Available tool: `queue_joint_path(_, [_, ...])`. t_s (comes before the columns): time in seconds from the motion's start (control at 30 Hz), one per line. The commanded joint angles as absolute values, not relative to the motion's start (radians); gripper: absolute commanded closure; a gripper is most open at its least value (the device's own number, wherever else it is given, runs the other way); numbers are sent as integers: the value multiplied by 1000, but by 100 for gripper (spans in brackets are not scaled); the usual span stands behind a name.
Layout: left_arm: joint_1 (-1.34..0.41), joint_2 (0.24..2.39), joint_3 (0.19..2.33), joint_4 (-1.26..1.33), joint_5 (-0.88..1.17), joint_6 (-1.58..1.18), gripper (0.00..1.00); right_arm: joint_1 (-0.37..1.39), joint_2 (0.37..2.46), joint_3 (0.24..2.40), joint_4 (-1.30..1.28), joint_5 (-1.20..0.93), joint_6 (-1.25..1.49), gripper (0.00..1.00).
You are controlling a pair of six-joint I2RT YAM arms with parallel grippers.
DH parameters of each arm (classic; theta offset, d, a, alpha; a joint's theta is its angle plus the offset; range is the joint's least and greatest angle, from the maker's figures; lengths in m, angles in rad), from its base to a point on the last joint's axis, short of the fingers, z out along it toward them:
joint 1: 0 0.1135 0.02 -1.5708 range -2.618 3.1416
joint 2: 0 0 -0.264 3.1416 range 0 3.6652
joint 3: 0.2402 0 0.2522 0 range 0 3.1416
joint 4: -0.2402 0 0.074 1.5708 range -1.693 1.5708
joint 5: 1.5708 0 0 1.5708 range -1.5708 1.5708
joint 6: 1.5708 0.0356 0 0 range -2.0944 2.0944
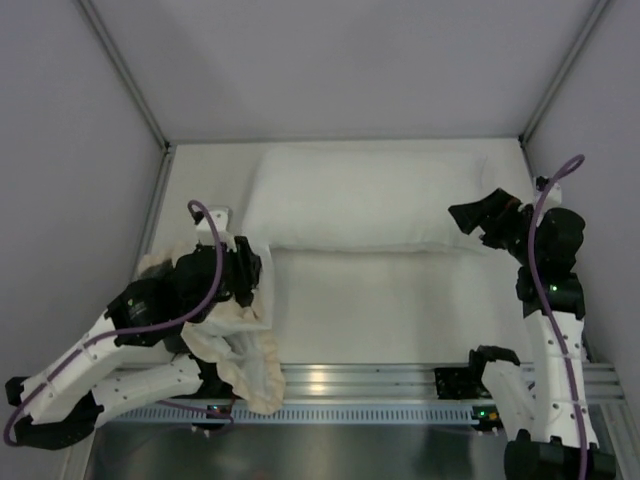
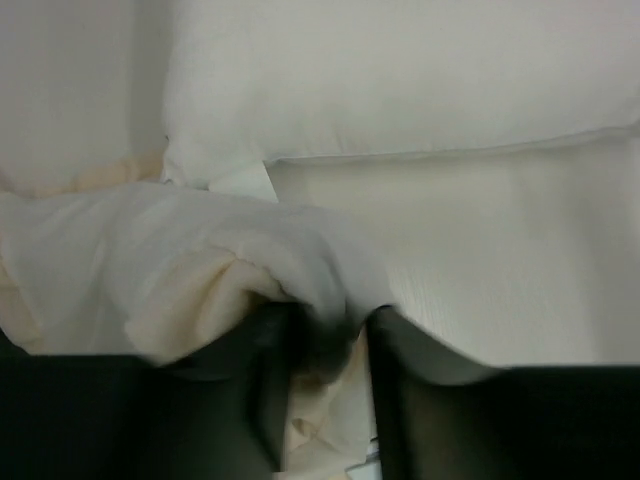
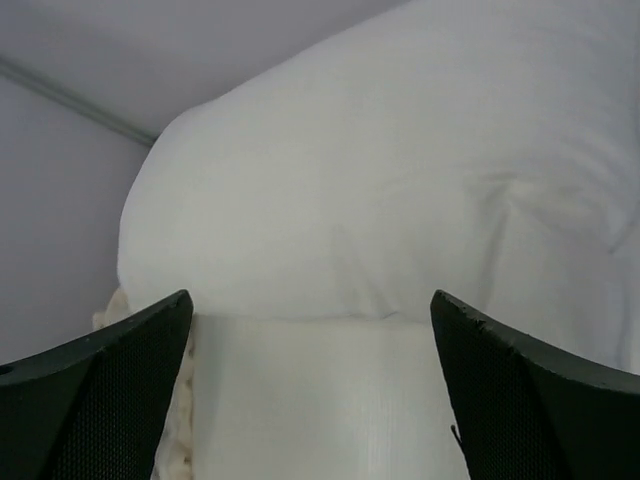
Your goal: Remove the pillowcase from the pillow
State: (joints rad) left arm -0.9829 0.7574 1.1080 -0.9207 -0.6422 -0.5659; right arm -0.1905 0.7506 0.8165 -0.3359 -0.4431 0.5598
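The plain white pillow (image 1: 365,200) lies bare along the back of the table, seen also in the left wrist view (image 2: 400,80) and filling the right wrist view (image 3: 400,180). The pillowcase (image 1: 245,360) is crumpled in a heap at the front left, cream frill showing, apart from the pillow. My left gripper (image 1: 245,270) sits over that heap. Its jaws (image 2: 330,320) stand narrowly apart, with white and cream pillowcase fabric (image 2: 150,250) bunched between them. My right gripper (image 1: 480,215) hovers by the pillow's right end, wide open and empty (image 3: 310,300). A strip of frill (image 3: 172,430) shows beside its left finger.
The white table top (image 1: 380,310) stretches between the pillow and the metal rail (image 1: 380,380) at the near edge. Grey enclosure walls stand close on the left (image 1: 70,200), back and right (image 1: 600,150).
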Motion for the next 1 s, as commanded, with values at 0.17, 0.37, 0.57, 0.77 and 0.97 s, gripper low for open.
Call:
queue_joint_path(0.17, [-985,626,1187,-1048,-535,-726,1,381,768,709,-267,-559,669,1])
queue_joint_path(0.37, [-985,555,1308,-1112,-664,-765,1,952,1028,742,-63,-329,761,1])
queue_joint_path(0.57, [-985,422,1385,-1105,-681,-772,1,1060,1308,796,271,-441,810,1])
queue_joint_path(0.77, [-985,348,1419,-1083,-604,-735,1,1124,1641,980,436,-531,825,1])
queue_joint_path(0.97, [-986,318,1405,-1085,-565,-733,1,1172,1862,1184,430,-531,790,0])
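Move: The pillowcase hangs from the left fingers into a heap whose middle lies about 7 cm back, 9 cm to the left and 24 cm below that hand. From the right hand it is far across the table, some 55 cm to the left, 17 cm back and 23 cm below. The bare pillow lies beyond, its middle about 19 cm ahead, 21 cm to the left and 22 cm below the right hand. The pillowcase is let go as the left fingers spread wide; that hand draws a little back, then lifts away up, left and back, rolling left side down. Meanwhile the empty right hand sweeps roughly 45 cm left, also back and down, towards the case, wide open, swinging about 75 degrees counter-clockwise and tipping down, and ends close over it; no touch can be made out. ##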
